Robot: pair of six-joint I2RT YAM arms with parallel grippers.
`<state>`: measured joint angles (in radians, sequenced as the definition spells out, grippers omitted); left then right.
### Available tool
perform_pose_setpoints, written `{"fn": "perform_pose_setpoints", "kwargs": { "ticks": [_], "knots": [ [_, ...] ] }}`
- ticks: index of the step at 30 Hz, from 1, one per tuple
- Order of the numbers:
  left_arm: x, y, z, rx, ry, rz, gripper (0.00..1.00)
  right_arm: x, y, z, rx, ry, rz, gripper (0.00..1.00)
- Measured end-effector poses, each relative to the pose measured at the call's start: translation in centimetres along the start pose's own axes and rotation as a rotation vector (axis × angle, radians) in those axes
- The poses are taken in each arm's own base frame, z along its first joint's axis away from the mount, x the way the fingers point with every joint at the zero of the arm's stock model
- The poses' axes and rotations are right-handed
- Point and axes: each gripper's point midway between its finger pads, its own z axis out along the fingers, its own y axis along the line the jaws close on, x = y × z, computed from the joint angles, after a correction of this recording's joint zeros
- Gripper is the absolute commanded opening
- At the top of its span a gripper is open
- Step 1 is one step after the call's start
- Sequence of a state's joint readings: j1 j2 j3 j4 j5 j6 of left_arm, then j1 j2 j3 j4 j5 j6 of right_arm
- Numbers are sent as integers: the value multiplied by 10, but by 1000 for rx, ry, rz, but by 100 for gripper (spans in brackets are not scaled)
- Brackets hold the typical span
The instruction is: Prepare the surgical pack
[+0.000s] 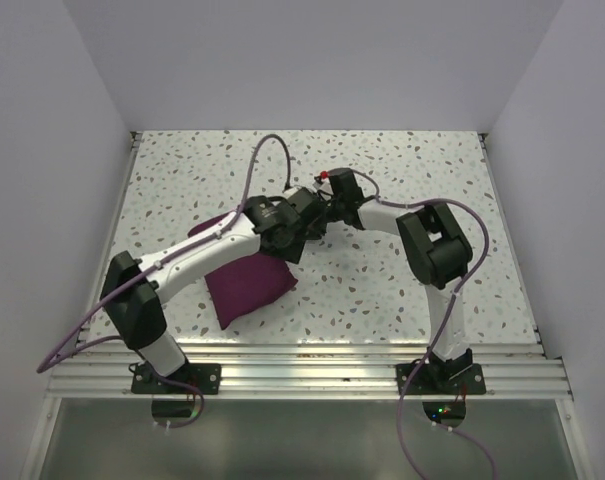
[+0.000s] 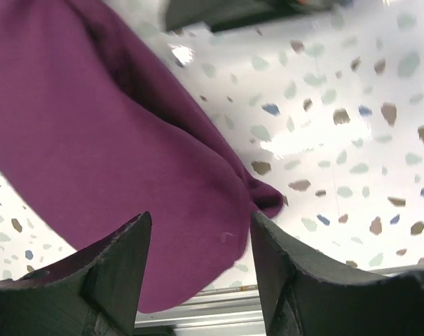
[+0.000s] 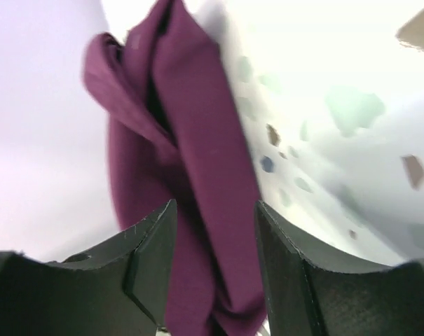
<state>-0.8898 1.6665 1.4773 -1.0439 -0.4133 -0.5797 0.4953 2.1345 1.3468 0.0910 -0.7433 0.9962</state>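
The surgical pack is a dark purple wrapped bundle on the speckled table, left of centre, partly under my left arm. Tray, gauze and instruments are hidden. In the left wrist view the purple cloth fills the upper left, and my left gripper stands open just above its rounded corner. My right gripper is open too, with a twisted fold of the cloth running between its fingers. From above, the left gripper and right gripper meet close together beyond the bundle.
An aluminium rail runs along the near table edge and also shows as the rail below the left fingers. White walls close in the table on three sides. Purple cables loop over both arms.
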Motion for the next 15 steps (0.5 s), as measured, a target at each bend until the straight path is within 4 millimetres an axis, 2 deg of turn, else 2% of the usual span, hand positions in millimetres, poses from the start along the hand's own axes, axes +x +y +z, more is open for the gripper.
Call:
{"fn": "perform_pose_setpoints", "kwargs": {
  "ticks": [1, 3, 4, 7, 8, 10, 12, 15],
  "knots": [
    [-4, 6, -2, 5, -5, -25, 57, 0, -3, -1, 17, 3, -9, 54],
    [-18, 34, -3, 3, -11, -126, 46, 1, -8, -3, 57, 15, -33, 55],
    [-25, 55, -1, -11, -13, -190, 43, 4, -9, -3, 71, 25, -45, 55],
    [-33, 126, 9, -87, -2, -389, 17, 9, -13, -4, 105, 49, -69, 55],
    [-29, 148, 13, -117, 14, -441, 2, 10, -14, -5, 117, 54, -73, 55],
    [-13, 181, 25, -168, 65, -538, 0, 11, -16, -6, 137, 59, -78, 55],
    [9, 198, 36, -193, 131, -598, 0, 10, -16, -7, 146, 61, -83, 54],
    [46, 213, 53, -222, 247, -685, 0, 8, -15, -6, 151, 61, -84, 54]
  ]
}}
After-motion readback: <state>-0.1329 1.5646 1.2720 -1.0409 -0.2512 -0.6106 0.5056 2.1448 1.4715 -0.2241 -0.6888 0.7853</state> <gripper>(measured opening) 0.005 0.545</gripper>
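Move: The folded purple wrap's far-left corner is some 20 cm to my left hand's left, about 10 cm farther out and 11 cm below it. From the same hand, the wrap's right corner lies about 3 cm to the right, 1 cm back and 13 cm down, while its near corner is 13 cm back and 14 cm left. From my right hand that far-left corner is about 20 cm left, 1 cm ahead and 5 cm down. I sweep my empty left hand about 22 cm left across the folded wrap to its left edge, swinging out and slightly up first, then curving back and sinking about 6 cm. On the way I turn it some 40 degrees counter-clockwise and shut the open fingers on nothing, ending with the closed tips over the edge; contact can't be made out. ##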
